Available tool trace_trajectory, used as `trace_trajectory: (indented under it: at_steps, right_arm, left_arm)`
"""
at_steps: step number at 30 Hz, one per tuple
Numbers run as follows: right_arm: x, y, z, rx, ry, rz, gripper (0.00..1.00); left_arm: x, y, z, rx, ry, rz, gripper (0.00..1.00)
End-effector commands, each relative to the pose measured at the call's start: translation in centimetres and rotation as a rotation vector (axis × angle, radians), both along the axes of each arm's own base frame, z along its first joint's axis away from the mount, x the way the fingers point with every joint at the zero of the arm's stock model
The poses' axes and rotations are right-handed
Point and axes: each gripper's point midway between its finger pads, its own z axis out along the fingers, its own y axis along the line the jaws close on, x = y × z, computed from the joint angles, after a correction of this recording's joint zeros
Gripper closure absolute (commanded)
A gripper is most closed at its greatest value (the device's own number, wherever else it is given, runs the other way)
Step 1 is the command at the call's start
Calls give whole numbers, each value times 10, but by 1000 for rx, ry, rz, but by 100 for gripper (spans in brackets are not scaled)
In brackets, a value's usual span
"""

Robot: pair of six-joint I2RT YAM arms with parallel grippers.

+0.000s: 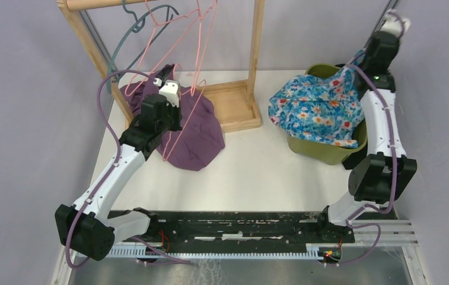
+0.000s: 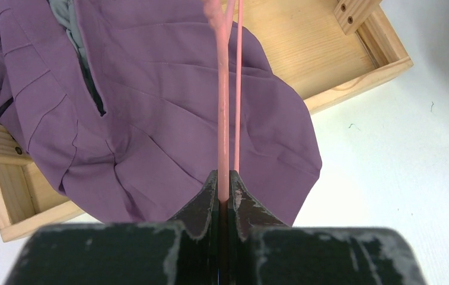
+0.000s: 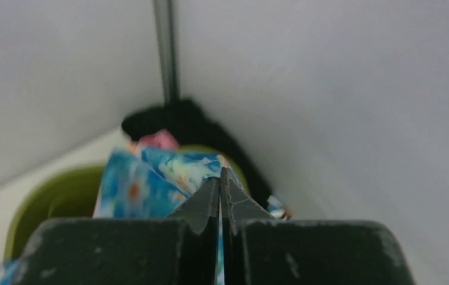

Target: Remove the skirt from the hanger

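A purple pleated garment [image 1: 201,130] lies crumpled on the table and over the wooden rack's base, also in the left wrist view [image 2: 150,119]. A pink wire hanger [image 1: 198,59] leans from the rack rail down over it. My left gripper [image 1: 168,77] is shut on a pink hanger wire [image 2: 224,119], which runs between its jaws [image 2: 226,178]. My right gripper [image 1: 361,56] is raised at the far right, shut on a blue floral cloth [image 1: 317,110] that drapes over a green bin [image 1: 322,151]. The cloth [image 3: 145,178] sits pinched between the right jaws [image 3: 220,184].
A wooden clothes rack [image 1: 233,107] stands at the back, its tray-like base [image 2: 328,53] partly under the purple garment. A teal hanger [image 1: 139,25] hangs on its rail. The grey wall is close behind the right gripper. The green bin [image 3: 50,202] is below it.
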Motion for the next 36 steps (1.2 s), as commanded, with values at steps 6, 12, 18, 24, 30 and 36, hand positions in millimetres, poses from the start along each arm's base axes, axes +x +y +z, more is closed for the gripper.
trace_trajectory:
  at_steps: [6,12,18,24,30,36]
  right_arm:
    - [6,117,-171,135,247,217,99]
    - [-9,161,-249,216,391,301,99]
    - [-25,164,-263,156,484,286,94]
    - [-41,139,-202,63,398,184,64]
    - [-56,143,-134,84,224,214,54]
    - [-61,178,-112,88,209,347,51]
  left_arm:
    - [7,-4,12,6,-54,-27,97]
    - [7,-5,11,4,-52,-34,97]
    - [6,-4,8,10,-49,-28,97]
    - [8,-5,9,6,-48,-33,97]
    - [6,-7,9,1,-46,-41,97]
    - [6,-8,10,-6,-50,-42,97]
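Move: The right hand, out high and to the right with the blue floral skirt's gathered end shut in its fingers, has the green basket some 9 cm back, 13 cm to its left and 32 cm below. The black cloth lies about 17 cm to the right of the basket and level with it, and the rack's near post foot some 28 cm to the basket's left and 2 cm farther back. From the left hand the basket is roughly 50 cm to the right, 3 cm ahead and 16 cm lower. Down fast and to the left, the right hand swings the held end of the skirt some 27 cm down and 16 cm left towards the basket, fingers tipping down and turning counter-clockwise. At the bottom the fingers open to about half and let go of the skirt, then the hand climbs about 13 cm, easing back as the fingers level out somewhat. The left hand keeps its hold on the pink hanger, nearly still. ##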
